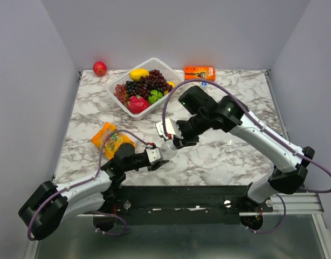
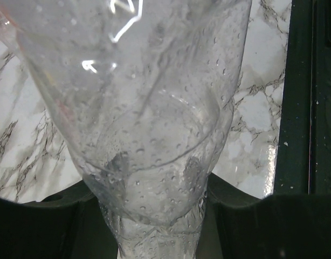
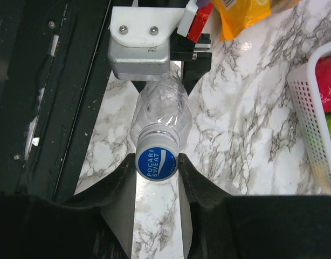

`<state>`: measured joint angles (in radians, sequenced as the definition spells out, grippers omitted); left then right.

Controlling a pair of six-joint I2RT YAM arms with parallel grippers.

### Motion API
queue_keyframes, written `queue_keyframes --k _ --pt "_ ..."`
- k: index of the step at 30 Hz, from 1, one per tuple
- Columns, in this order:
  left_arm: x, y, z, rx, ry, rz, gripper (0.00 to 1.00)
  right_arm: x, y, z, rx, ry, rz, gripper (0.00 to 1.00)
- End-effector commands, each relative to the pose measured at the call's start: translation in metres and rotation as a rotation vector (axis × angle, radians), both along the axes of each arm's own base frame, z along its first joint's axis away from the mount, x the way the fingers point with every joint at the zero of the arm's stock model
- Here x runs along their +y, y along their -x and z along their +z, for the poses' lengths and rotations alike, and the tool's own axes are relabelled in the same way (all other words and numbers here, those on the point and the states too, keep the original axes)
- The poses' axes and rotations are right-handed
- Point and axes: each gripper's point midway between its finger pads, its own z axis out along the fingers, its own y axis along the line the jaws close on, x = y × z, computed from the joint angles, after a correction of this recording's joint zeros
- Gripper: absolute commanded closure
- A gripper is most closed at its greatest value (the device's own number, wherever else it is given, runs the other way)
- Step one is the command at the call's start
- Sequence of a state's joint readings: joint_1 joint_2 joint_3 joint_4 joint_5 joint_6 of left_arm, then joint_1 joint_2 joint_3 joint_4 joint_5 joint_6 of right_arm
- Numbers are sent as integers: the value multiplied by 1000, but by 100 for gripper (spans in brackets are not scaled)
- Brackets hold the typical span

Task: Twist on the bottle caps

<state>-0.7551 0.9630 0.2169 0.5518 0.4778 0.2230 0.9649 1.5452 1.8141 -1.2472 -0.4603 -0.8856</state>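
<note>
A clear ribbed bottle [image 3: 161, 110] is held upright above the marble, near the table's front edge. My left gripper [image 2: 154, 232] is shut on its body, and the wet plastic [image 2: 149, 108] fills the left wrist view. A blue bottle cap [image 3: 157, 163] with white lettering sits on the neck. My right gripper [image 3: 157, 167] is shut on that cap, one black finger pressing each side. From above, the two grippers meet nose to nose, left gripper [image 1: 159, 155] and right gripper [image 1: 173, 141], with the bottle [image 1: 167, 151] between them. Another bottle with a blue cap is in view at the back.
A white basket [image 1: 119, 79] of fruit stands at the back, with a red apple [image 1: 100, 68] to its left and an orange packet [image 1: 199, 72] to its right. An orange snack bag [image 1: 111, 140] lies beside the left arm. The black base rail [image 1: 181, 194] runs along the front edge.
</note>
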Motion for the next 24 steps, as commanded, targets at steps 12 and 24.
queue_keyframes --k 12,24 --pt "-3 -13 51 -85 167 70 100 -3 -6 -13 80 93 -160 48" --pt "-2 -9 44 -57 138 51 100 -15 -9 -4 43 108 -209 36"
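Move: The blue cap sits on the mouth of the bottle, already between the right fingertips, about 1 cm to the left of the right hand point and 1 cm below it. From that hand the snack bag lies some 16 cm ahead and 29 cm left, the fruit basket about 40 cm ahead and 16 cm left, both roughly 25 cm lower. The left hand holds the bottle lower down; from it the cap is about 14 cm up, 5 cm right and level fore and aft. The right fingers let go of the cap, opening from a snug pinch to clearly wider than it, while that hand turns about 10 degrees clockwise and eases roughly 1 cm forward and down around it. The left hand keeps its grip and, late on, raises the bottle about 2.5 cm, its fingertips tilting up slightly, bringing the cap up deeper between the right fingers. ##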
